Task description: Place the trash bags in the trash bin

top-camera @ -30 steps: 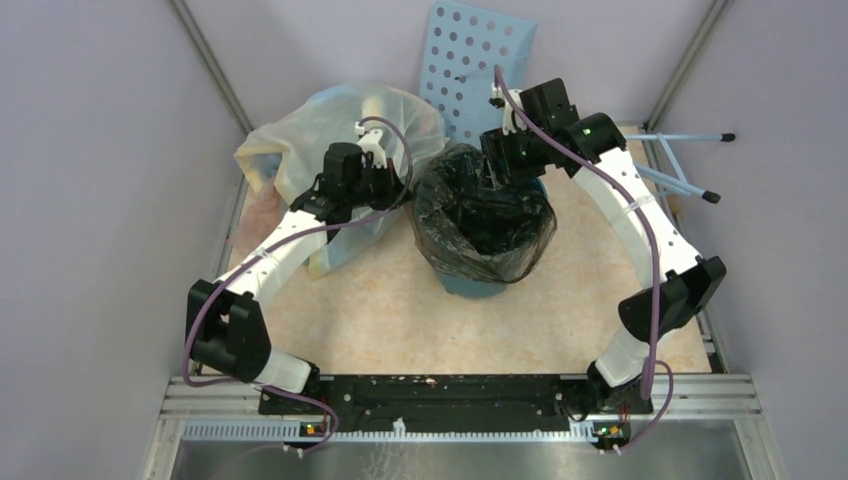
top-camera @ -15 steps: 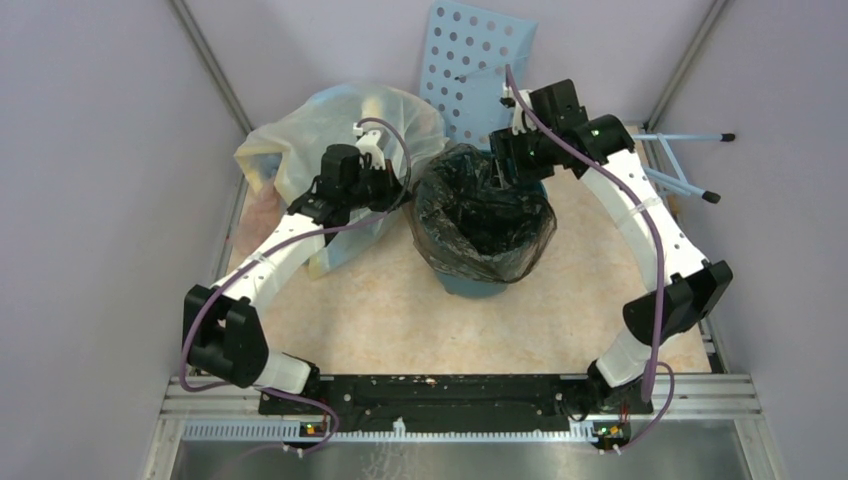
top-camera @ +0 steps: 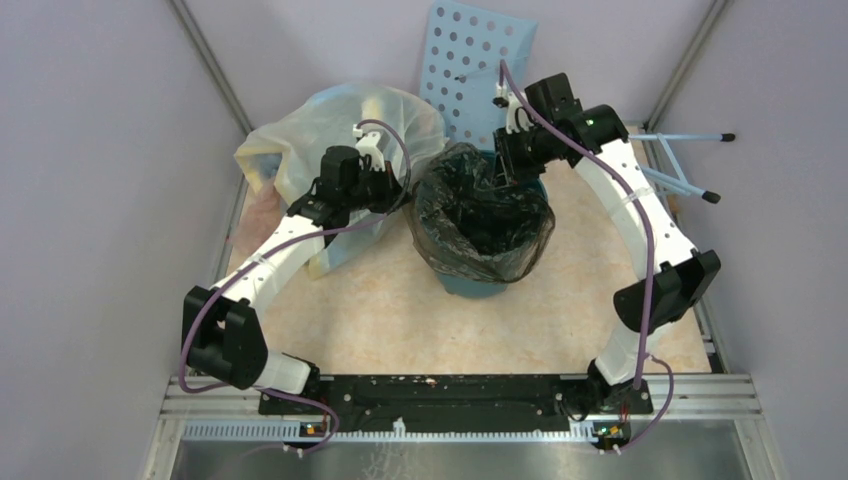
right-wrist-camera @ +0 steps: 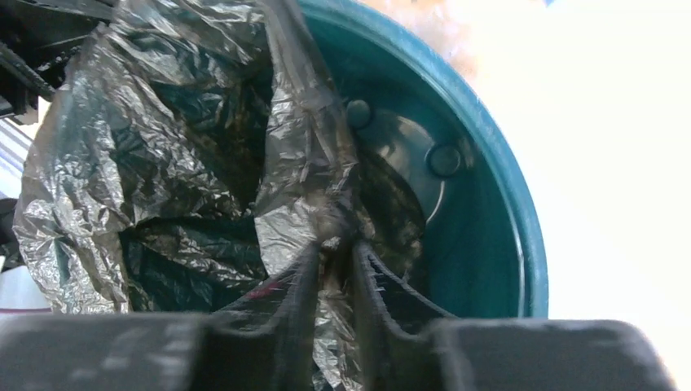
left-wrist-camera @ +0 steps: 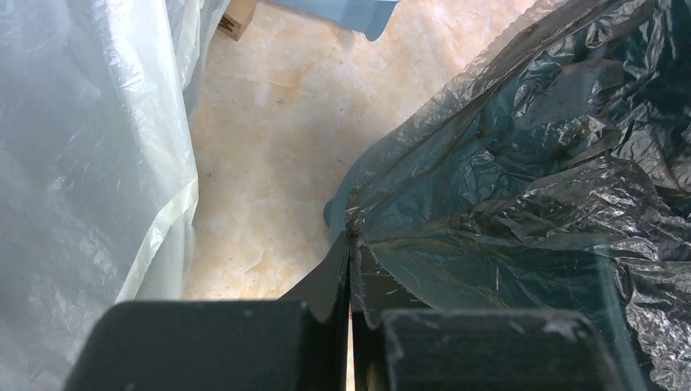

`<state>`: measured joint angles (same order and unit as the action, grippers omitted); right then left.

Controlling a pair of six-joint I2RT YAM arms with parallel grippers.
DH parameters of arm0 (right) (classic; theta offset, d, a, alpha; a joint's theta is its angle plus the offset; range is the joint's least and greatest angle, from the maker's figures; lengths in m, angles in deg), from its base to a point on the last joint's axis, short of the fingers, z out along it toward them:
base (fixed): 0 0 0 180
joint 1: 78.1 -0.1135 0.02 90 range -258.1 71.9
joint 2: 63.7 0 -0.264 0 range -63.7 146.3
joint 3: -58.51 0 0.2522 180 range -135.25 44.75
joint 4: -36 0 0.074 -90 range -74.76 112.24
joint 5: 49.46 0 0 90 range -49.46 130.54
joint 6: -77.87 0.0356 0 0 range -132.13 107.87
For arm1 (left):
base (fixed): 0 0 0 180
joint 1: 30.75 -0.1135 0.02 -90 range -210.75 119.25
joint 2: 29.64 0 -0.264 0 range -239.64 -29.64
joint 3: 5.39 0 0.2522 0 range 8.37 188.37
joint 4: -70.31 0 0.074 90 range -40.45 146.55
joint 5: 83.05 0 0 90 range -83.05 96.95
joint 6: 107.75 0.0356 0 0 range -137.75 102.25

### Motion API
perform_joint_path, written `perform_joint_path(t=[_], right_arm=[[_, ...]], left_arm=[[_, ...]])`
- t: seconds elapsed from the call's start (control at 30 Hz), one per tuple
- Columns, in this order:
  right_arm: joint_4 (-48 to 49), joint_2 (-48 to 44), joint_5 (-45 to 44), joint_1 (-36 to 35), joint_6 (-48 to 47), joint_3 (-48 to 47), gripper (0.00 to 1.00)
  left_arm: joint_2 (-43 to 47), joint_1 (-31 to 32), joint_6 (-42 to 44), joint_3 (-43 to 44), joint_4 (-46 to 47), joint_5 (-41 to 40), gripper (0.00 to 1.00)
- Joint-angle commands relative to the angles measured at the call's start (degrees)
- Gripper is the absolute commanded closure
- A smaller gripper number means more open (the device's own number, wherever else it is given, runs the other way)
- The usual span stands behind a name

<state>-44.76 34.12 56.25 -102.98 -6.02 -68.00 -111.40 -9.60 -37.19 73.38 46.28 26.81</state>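
The teal trash bin [top-camera: 470,284] stands mid-table with the dark crinkly trash bag [top-camera: 482,226] draped over its mouth and sagging inside. My left gripper [top-camera: 404,190] is at the bin's left rim, shut on the bag's edge [left-wrist-camera: 521,163], its tips [left-wrist-camera: 350,238] pinching the film beside a sliver of teal bin [left-wrist-camera: 336,213]. My right gripper [top-camera: 511,168] is over the far right rim. Its jaws [right-wrist-camera: 336,248] are shut on a bunched fold of the bag [right-wrist-camera: 301,171] inside the bin [right-wrist-camera: 489,212]. The bin's bare teal inner wall and floor show to the right of that fold.
A large pale yellowish stuffed bag [top-camera: 300,140] sits right behind my left arm and fills the left of the left wrist view [left-wrist-camera: 81,147]. A light blue perforated panel [top-camera: 475,60] leans at the back. Thin blue rods [top-camera: 680,160] stick out at the right wall.
My right gripper's jaws have narrowed onto a fold of the trash bag at the bin's far rim, and its wrist has shifted slightly. The left arm has barely moved.
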Motion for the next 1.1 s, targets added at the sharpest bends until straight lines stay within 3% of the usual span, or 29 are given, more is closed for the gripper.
perform_joint_path(t=[0.0, 0.23, 0.57, 0.87, 1.07], right_arm=[[-2.37, 1.50, 2.01, 0.70, 0.49, -8.38, 0.85], [-2.00, 1.19, -5.25, 3.82, 3.43, -14.04, 1.00], [1.85, 1.04, -8.18, 9.31, 6.58, -11.20, 1.00], [3.83, 5.14, -5.68, 10.99, 7.49, -10.82, 0.99], [3.83, 7.99, -4.63, 11.08, 8.04, -6.88, 0.99]], left_arm=[[2.01, -0.17, 1.10, 0.36, 2.67, -0.09, 1.00], [1.67, -0.12, 2.01, 1.71, 3.29, 0.50, 1.00], [-1.55, -0.14, 2.13, 3.93, 5.26, 1.48, 1.00], [-5.36, -0.16, 1.81, 6.21, 6.66, 2.88, 1.00], [-9.37, -0.15, 1.87, 10.09, 0.83, 3.53, 1.00]])
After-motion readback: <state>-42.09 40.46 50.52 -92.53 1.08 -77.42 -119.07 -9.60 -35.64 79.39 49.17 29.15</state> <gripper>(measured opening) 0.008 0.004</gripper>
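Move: The black bag's far-right edge lies practically between the right fingertips, still part open. The bin's far-right rim is roughly 5 cm ahead and 6 cm right of that hand, slightly below, and the bin's middle some 5 cm back, 5 cm left and 16 cm down. The left gripper already pinches the bag's left edge; the bin's left rim is about 3 cm to its right, straight across, while the white bag sits around 15 cm ahead and 15 cm left, lower. Shut the right gripper on the black bag's edge, lift it about 5 cm while swinging out to the right and forward across the bin's far-right rim, turning some 20 degrees clockwise, then carry on forward and lower it about 3 cm. Keep the left gripper's pinch on its edge, waiting at first, then ease it about 3 cm forward and a little right with a slight rise and dip. ##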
